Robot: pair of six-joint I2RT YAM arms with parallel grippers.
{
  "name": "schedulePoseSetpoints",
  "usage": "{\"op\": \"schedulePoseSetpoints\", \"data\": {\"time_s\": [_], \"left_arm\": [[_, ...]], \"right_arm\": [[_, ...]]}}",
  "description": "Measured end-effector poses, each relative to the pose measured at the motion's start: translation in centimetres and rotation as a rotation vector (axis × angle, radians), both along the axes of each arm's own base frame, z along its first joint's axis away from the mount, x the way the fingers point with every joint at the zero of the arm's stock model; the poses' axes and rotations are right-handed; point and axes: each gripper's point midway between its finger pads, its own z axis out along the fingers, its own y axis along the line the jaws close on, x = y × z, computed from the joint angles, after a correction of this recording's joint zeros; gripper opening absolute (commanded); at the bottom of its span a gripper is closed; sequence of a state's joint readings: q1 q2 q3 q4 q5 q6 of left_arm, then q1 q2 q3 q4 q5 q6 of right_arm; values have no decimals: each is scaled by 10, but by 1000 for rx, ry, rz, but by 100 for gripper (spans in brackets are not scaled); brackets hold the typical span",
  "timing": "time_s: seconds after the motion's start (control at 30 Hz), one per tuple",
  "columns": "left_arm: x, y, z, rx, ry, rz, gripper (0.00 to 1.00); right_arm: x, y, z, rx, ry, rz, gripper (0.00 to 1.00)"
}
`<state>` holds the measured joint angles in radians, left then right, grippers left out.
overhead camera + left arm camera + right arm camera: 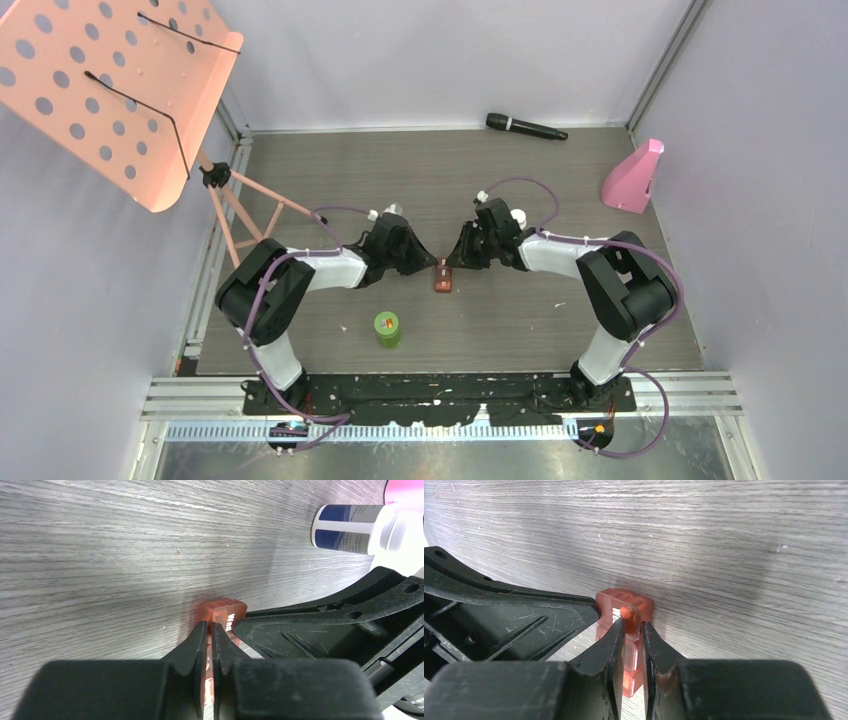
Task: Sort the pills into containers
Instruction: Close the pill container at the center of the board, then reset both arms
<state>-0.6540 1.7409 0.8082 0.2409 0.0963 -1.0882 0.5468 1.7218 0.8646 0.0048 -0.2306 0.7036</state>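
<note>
An orange-brown pill case (443, 280) lies at the table's middle, and both grippers meet over it. My left gripper (430, 260) (210, 626) is shut at the case's (222, 611) far edge, with a thin orange strip showing between its jaws. My right gripper (456, 258) (634, 625) is shut on a raised lid flap of the case (624, 600), marked "Wed". A green-lidded bottle (387, 328) stands upright nearer the arm bases. In the left wrist view a white bottle (350, 527) with a blue label stands upright. No loose pills show.
A black microphone (525, 127) lies at the back. A pink object (633, 178) stands at the back right. A salmon perforated music stand (110, 90) overhangs the back left, its legs (250, 205) close to the left arm. Walls enclose the table.
</note>
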Motion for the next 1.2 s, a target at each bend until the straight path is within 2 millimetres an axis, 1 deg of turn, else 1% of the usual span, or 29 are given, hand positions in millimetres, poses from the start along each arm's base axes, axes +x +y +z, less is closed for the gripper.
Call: {"op": "schedulePoseSetpoints", "data": {"time_s": [0.07, 0.1, 0.23, 0.3, 0.33, 0.37, 0.4, 0.43, 0.53, 0.6, 0.67, 0.7, 0.73, 0.77, 0.8, 0.87, 0.9, 0.93, 0.97, 1.0, 1.03, 1.1, 1.17, 1.2], "left_arm": [[0, 0, 1, 5, -6, -6, 27], [0, 0, 1, 14, -9, -12, 30], [-1, 3, 1, 75, -6, -37, 43], [4, 3, 14, 97, -30, -51, 48], [9, 2, 25, 101, -51, -53, 54], [14, 1, 39, 101, -81, -55, 58], [18, 0, 51, 96, -106, -54, 64], [23, 1, 66, 97, -140, -52, 70], [32, 13, 110, 113, -244, -35, 89], [31, 26, 136, 144, -308, -29, 94], [24, 45, 160, 191, -371, -25, 96], [20, 52, 168, 204, -386, -19, 96], [15, 63, 179, 233, -414, -12, 96], [8, 75, 189, 261, -435, -1, 96], [1, 87, 199, 287, -457, 10, 96], [-12, 108, 218, 330, -502, 29, 96], [-22, 123, 228, 358, -527, 46, 97], [-28, 133, 234, 374, -542, 61, 99], [-36, 146, 242, 395, -562, 78, 99], [-44, 158, 248, 416, -579, 96, 99], [-52, 170, 254, 433, -592, 117, 99], [-67, 191, 262, 467, -612, 148, 99], [-79, 208, 274, 489, -640, 174, 99], [-83, 213, 279, 492, -654, 183, 99]], "right_arm": [[0, 0, 1, 0, 1, 3, 18], [1, 0, 2, -3, 1, 6, 20], [3, -4, 7, -38, 14, 21, 28], [2, -10, 9, -78, 31, 31, 32], [2, -13, 11, -99, 41, 33, 34], [4, -16, 15, -118, 45, 38, 36], [8, -17, 20, -125, 41, 38, 41], [12, -18, 25, -133, 36, 40, 44], [34, -17, 55, -137, -27, 43, 49], [45, -19, 75, -133, -77, 40, 51], [50, -28, 98, -140, -128, 26, 52], [50, -33, 108, -145, -150, 17, 53], [50, -43, 122, -160, -184, -2, 54], [50, -52, 134, -168, -213, -22, 57], [50, -67, 153, -187, -261, -60, 59], [50, -93, 187, -210, -356, -135, 68], [46, -112, 212, -226, -429, -192, 78], [42, -126, 230, -236, -480, -234, 84], [35, -145, 253, -251, -551, -294, 98], [26, -162, 275, -267, -618, -348, 99], [15, -178, 297, -281, -684, -404, 96], [-6, -204, 328, -311, -782, -486, 95], [-29, -230, 350, -350, -849, -577, 95], [-39, -244, 359, -371, -876, -626, 95]]}}
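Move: The pill container lies under both hands, its middle about 3 cm back and a centimetre to the right of the left hand, and from the right hand about 3 cm back and 1 cm to its left; it is roughly 1 cm below both. The green-lidded jar stands some 14 cm back and 9 cm left of the left hand, the white-capped bottle about 7 cm ahead and 12 cm right of the right hand. The left hand's shut fingertips come free of the pill container's far end, opening wide as the hand goes up nearly 30 cm, a touch forward at first, then out some 20 cm to the left and drawing back, its fingers tipping upward. The right hand loosens its hold on the container, eases right and forward off it, then climbs faster, up about 36 cm and to the right past the white-capped bottle, drawing back late as its fingers open wide, tip upward and swing clockwise. ##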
